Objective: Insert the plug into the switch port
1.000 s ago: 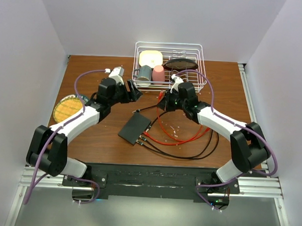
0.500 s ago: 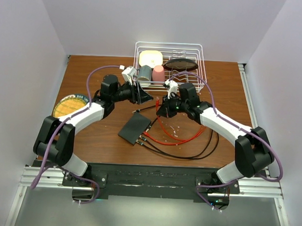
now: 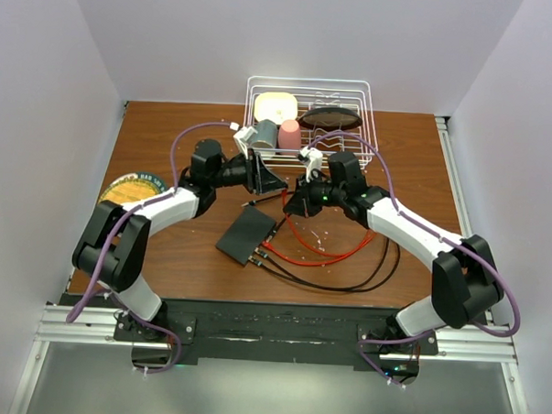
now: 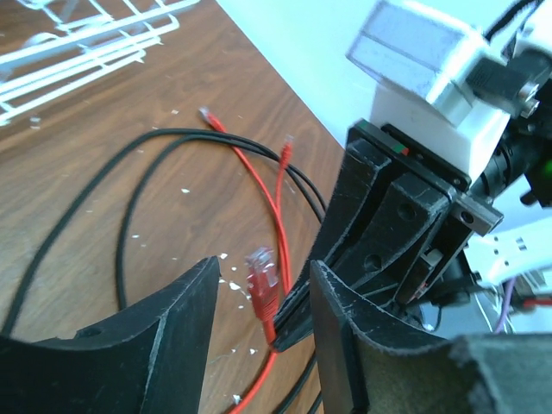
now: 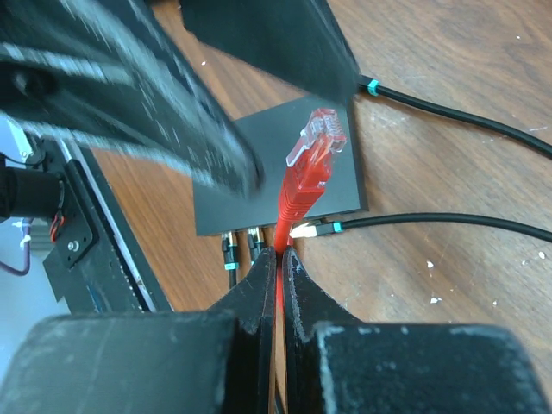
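The red plug (image 5: pixel 315 147) sticks up from my right gripper (image 5: pixel 280 256), which is shut on the red cable (image 3: pixel 312 252) just below it. In the left wrist view the same plug (image 4: pixel 263 285) stands between the fingers (image 4: pixel 172 332) of my left gripper (image 4: pixel 263 267). That gripper is open, with a gap on each side of the plug. Both grippers meet above the table's middle: left gripper (image 3: pixel 270 181), right gripper (image 3: pixel 295 201). The flat black switch (image 3: pixel 247 235) lies just below them, its sockets toward the near right (image 5: pixel 276 172).
Black cables (image 3: pixel 332 283) are plugged into the switch and loop to the right. A white wire rack (image 3: pixel 308 91) with cups and dishes stands at the back. A round yellow disc (image 3: pixel 128 191) lies at the left. Loose red cable ends (image 4: pixel 205 113) rest on the wood.
My left arm swung right, up to the right gripper, and its jaws narrowed around the plug. The right gripper shifted slightly toward the near edge, still holding the red cable.
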You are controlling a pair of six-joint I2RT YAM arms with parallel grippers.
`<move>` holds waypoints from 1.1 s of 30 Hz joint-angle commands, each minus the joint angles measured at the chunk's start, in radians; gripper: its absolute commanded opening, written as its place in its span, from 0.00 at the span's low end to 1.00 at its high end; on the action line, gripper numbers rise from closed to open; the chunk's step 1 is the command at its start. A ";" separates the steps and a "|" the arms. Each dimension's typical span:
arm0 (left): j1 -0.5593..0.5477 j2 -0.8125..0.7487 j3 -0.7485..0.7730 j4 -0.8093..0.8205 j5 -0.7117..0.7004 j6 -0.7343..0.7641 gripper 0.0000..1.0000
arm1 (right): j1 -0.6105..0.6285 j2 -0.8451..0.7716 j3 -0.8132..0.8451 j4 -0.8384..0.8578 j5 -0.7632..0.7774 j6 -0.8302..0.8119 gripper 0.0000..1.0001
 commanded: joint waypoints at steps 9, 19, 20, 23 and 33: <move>-0.028 0.064 -0.016 0.301 0.084 -0.152 0.00 | 0.010 -0.080 0.027 0.002 -0.047 -0.018 0.00; -0.028 -0.083 -0.070 -0.002 -0.373 -0.158 0.00 | 0.031 -0.208 0.012 0.004 0.318 0.035 0.52; -0.028 -0.101 -0.060 -0.082 -0.405 -0.158 0.00 | 0.035 -0.210 0.014 0.006 0.345 0.043 0.57; -0.028 -0.133 -0.047 -0.195 -0.516 -0.164 0.00 | 0.054 -0.190 0.032 0.000 0.435 0.058 0.72; -0.035 -0.175 -0.013 -0.426 -0.766 -0.233 0.00 | 0.241 -0.008 0.155 0.003 0.641 0.112 0.78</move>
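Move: The red plug stands out of the right hand's shut fingertips, its middle about 2 cm ahead, 1 cm left and 2 cm above that hand; from the left hand, still open around it, the plug is some 2 cm right, 1 cm back and 1 cm down. The switch lies about 9 cm left, 5 cm back and 18 cm below the left hand, the loose black plug about 8 cm left, 4 cm ahead and 19 cm below the same hand. The left hand eases about 2 cm right and slightly back and shuts its open fingers on the red plug; while it pinches, the right hand, which still holds the cable end, rises a little, then opens wide and backs off up, rightward and slightly forward, some 6 cm above its start at the highest, before coming partly down and back left. Once the right fingers let go, the left hand keeps its pinch and swings the plug about 7 cm left, with 5 cm forward and 5 cm down, towards the loose black plug beyond the switch, turning some 40 degrees counter-clockwise and tipping along the way. ##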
